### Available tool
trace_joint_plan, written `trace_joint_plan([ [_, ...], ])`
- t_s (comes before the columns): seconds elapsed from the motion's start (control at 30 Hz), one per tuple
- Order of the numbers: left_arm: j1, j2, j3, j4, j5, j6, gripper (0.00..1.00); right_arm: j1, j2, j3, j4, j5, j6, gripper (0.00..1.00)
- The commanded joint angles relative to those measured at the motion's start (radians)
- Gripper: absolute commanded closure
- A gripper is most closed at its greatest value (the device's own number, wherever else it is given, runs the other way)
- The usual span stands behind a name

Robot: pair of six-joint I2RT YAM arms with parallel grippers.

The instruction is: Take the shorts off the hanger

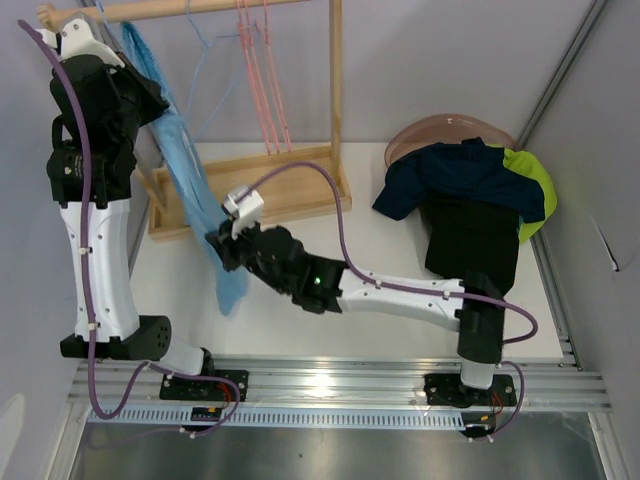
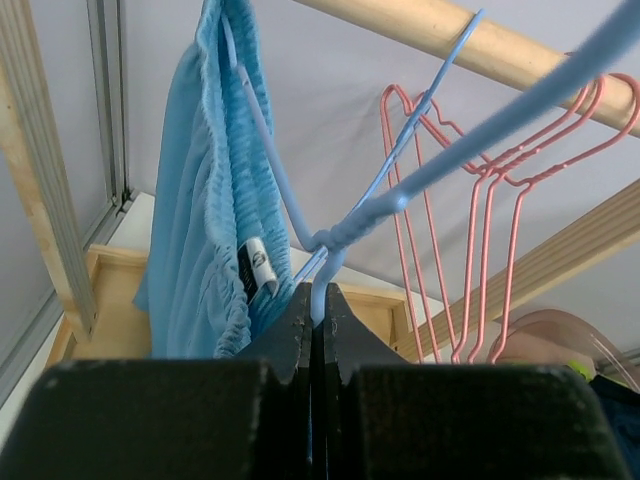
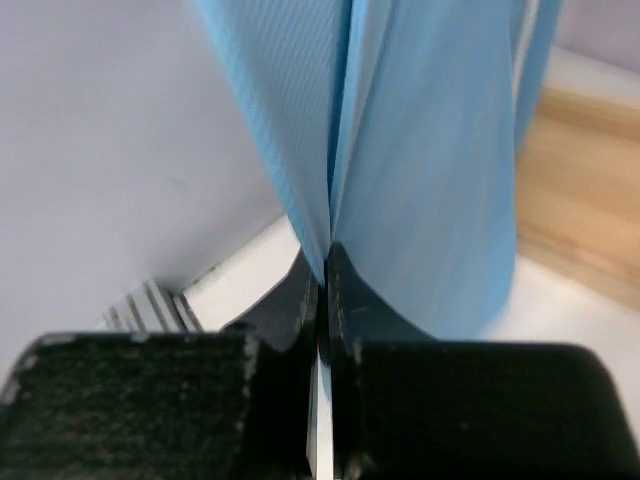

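Light blue shorts (image 1: 190, 170) hang from a blue wire hanger (image 2: 400, 195) at the left end of the wooden rail. My left gripper (image 2: 318, 300) is shut on the hanger's neck, just below its twisted joint, with the shorts' waistband (image 2: 215, 180) to its left. My right gripper (image 1: 222, 248) is low in front of the rack base. It is shut on a fold of the light blue shorts' lower fabric (image 3: 420, 150), pinched between its fingertips (image 3: 325, 262). Navy shorts (image 1: 450, 175), lime green shorts (image 1: 535, 180) and black shorts (image 1: 475, 240) lie piled at the right.
The wooden rack has a rail (image 2: 470, 50), an upright post (image 1: 335, 100) and a tray-like base (image 1: 290, 190). Bare pink hangers (image 1: 262, 80) hang on the rail. A pink bowl (image 1: 440, 132) sits under the pile. Grey walls stand on both sides.
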Motion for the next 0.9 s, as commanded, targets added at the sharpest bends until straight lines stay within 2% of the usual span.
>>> trace_joint_plan([
  [0.0,0.011,-0.038,0.040,0.098,0.015,0.013,1.00,0.124,-0.153,-0.257,0.074,0.148,-0.025,1.00],
  [0.07,0.017,-0.028,0.058,0.090,0.017,0.015,1.00,0.173,-0.239,-0.414,0.070,0.213,0.019,1.00],
  [0.2,0.020,-0.021,0.086,0.086,0.020,0.013,1.00,0.275,-0.338,-0.574,0.012,0.360,0.140,1.00],
  [0.27,0.020,-0.029,0.084,0.085,0.023,0.012,1.00,0.295,-0.358,-0.602,-0.004,0.386,0.185,1.00],
  [0.43,0.020,-0.060,0.049,0.096,0.040,0.013,1.00,0.273,-0.343,-0.585,0.015,0.423,0.151,1.00],
  [0.5,0.026,-0.046,0.089,0.084,-0.022,0.055,1.00,0.287,-0.348,-0.594,0.042,0.460,0.099,1.00],
  [0.53,0.067,-0.032,0.183,0.066,-0.025,0.053,1.00,0.302,-0.357,-0.606,0.053,0.489,0.087,1.00],
  [0.6,0.103,-0.032,0.199,0.059,0.041,0.009,1.00,0.289,-0.378,-0.623,0.036,0.478,0.117,1.00],
  [0.7,0.101,-0.108,0.086,0.088,0.151,-0.084,1.00,0.218,-0.359,-0.594,0.031,0.426,0.122,1.00],
  [0.73,0.103,-0.138,-0.053,0.099,0.258,-0.112,1.00,0.198,-0.348,-0.547,0.044,0.414,0.098,1.00],
  [0.77,0.098,-0.219,-0.112,0.119,0.318,-0.167,1.00,0.154,-0.331,-0.508,0.051,0.379,0.040,1.00],
  [0.8,0.094,-0.271,-0.253,0.147,0.372,-0.199,1.00,0.129,-0.313,-0.460,0.045,0.359,0.009,1.00],
  [0.83,0.081,-0.328,-0.329,0.235,0.459,-0.219,1.00,0.108,-0.268,-0.347,0.038,0.337,-0.022,1.00],
  [0.87,0.059,-0.384,-0.511,0.263,0.452,-0.244,1.00,0.063,-0.245,-0.282,0.010,0.290,-0.052,1.00],
])
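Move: Already gripping the lower part of the blue shorts, the right hand has the hanger's neck some 17 cm ahead, 9 cm to its left and 18 cm above; the basket lies roughly 55 cm right, 28 cm ahead and 33 cm below. For the left hand, still holding that neck, the shorts' waist is about 12 cm ahead, 4 cm left and 3 cm up, with the pink hangers 12 cm ahead, 18 cm right, about level. Yanking the cloth away from the hanger, the right hand sweeps quickly about 12 cm back, with some 9 cm each to the right and down, then swings 7 cm forward again, its grip kept, turning about 15 degrees, mostly clockwise. The left hand holds the hanger neck throughout, dips 2 cm, rises again, then draws back 6 cm and swings slightly right at the end. ##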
